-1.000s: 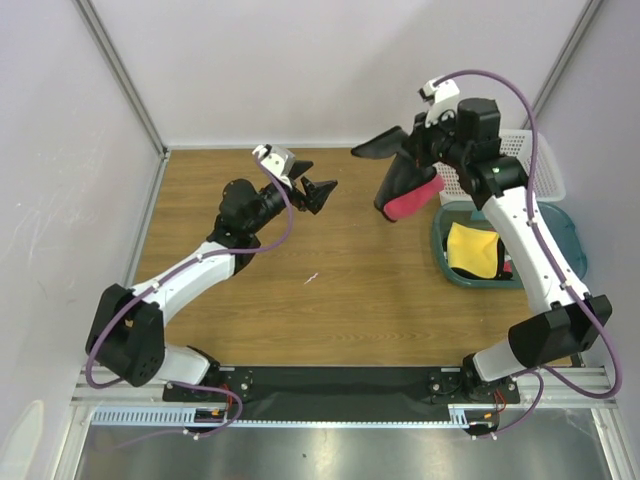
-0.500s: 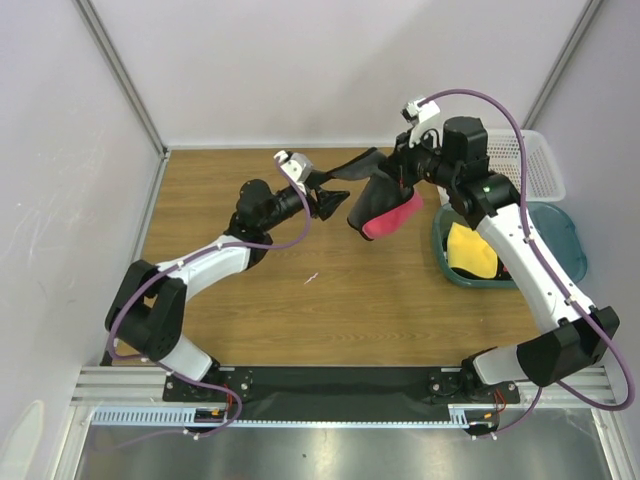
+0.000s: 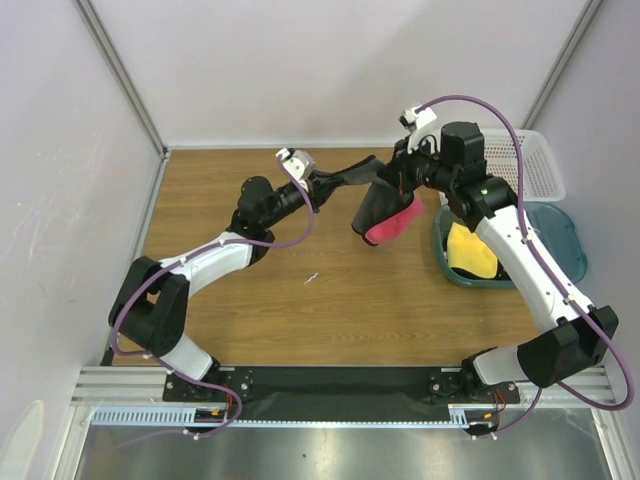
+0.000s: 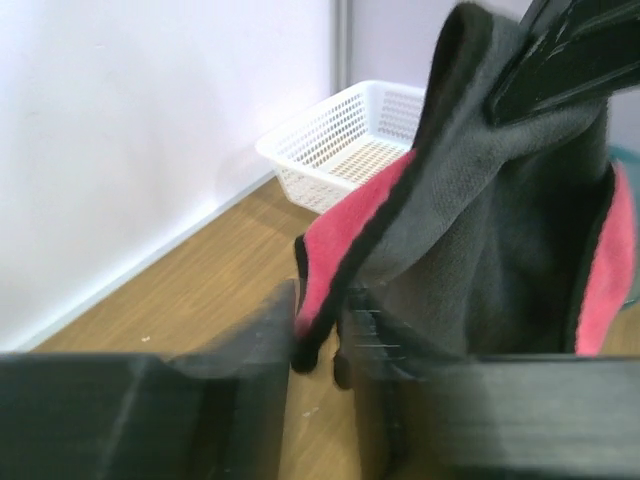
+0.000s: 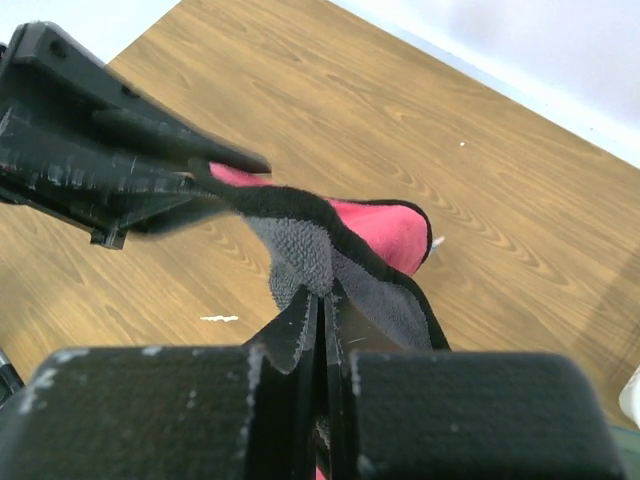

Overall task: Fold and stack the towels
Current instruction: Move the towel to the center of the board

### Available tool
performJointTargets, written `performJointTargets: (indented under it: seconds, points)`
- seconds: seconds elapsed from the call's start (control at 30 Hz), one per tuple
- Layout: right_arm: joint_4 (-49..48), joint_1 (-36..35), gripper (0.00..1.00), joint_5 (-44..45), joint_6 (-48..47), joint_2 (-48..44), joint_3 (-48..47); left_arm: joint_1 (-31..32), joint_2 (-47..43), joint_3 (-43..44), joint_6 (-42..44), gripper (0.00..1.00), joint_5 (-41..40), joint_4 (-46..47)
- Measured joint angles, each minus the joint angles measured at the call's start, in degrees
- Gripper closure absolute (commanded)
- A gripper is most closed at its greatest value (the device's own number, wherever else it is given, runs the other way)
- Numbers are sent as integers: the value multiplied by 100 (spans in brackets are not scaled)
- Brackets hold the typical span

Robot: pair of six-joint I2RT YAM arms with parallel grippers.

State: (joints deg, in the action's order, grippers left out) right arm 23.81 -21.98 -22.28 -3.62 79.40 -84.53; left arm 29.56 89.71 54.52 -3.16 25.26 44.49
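A pink-red towel with a black back hangs in the air over the table's far middle. My right gripper is shut on its upper edge, and the cloth is pinched between the fingers in the right wrist view. My left gripper reaches in from the left. Its jaws stand narrowly open around the towel's stretched-out corner, with a small gap still beside the black edging. A yellow towel lies in the teal tub.
A white lattice basket stands at the back right behind the tub and also shows as the basket by the wall. White walls close in the back and sides. Bare wooden table lies under the hanging towel.
The right arm carried the towel leftwards. The left gripper moved right to the towel's corner and its jaws narrowed around it.
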Motion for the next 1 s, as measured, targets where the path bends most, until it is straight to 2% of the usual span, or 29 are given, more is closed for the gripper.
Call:
performJointTargets:
  seconds: [0.07, 0.23, 0.4, 0.53, 0.67, 0.8, 1.0]
  points:
    - [2, 2, 100, -28, 4, 0, 20, 0, 44, 90, 11, 98, 68, 0]
    - [4, 0, 100, 63, 111, -7, 31, 2, 52, 367, -79, 100, 131, -374]
    - [197, -7, 100, 673, 348, -13, 31, 4, -111, 1207, -557, 100, -7, -2234]
    - [402, -9, 100, 938, 697, 4, 31, 57, -636, 1633, -1097, 100, 94, -3759]
    - [573, -98, 100, 791, 1139, 63, 42, 186, -1440, 1316, -1646, 100, 11, -4962]
    - [533, -358, 100, 455, 1482, 52, 474, 179, -2122, 643, -2188, 100, -275, -5860]
    - [352, -693, 99, 273, 1821, 269, 1276, -116, -2334, -107, -2682, 100, -507, -6290]
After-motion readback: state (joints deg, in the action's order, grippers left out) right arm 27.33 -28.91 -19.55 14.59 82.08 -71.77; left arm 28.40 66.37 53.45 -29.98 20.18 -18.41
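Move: The towel's free corner already lies between the left gripper's half-open fingers. A white scrap near the board's middle is about 4 cm back from that hand, 4 cm to its left and some 28 cm below. The closed right gripper still holds the towel's other end; from it the board's middle lies about 14 cm left, 3 cm back and 34 cm down, and the yellow towel in the teal tray about 22 cm right and 4 cm farther out. Shut the left gripper on the towel corner, lift it slightly, then draw it back about 12 cm and left while bringing it down past its starting height, tipping its fingers down by some 55 degrees. Keep the right gripper's hold and lower it about 12 cm towards the board, easing back and a little left late on, fingers tipping down too. ##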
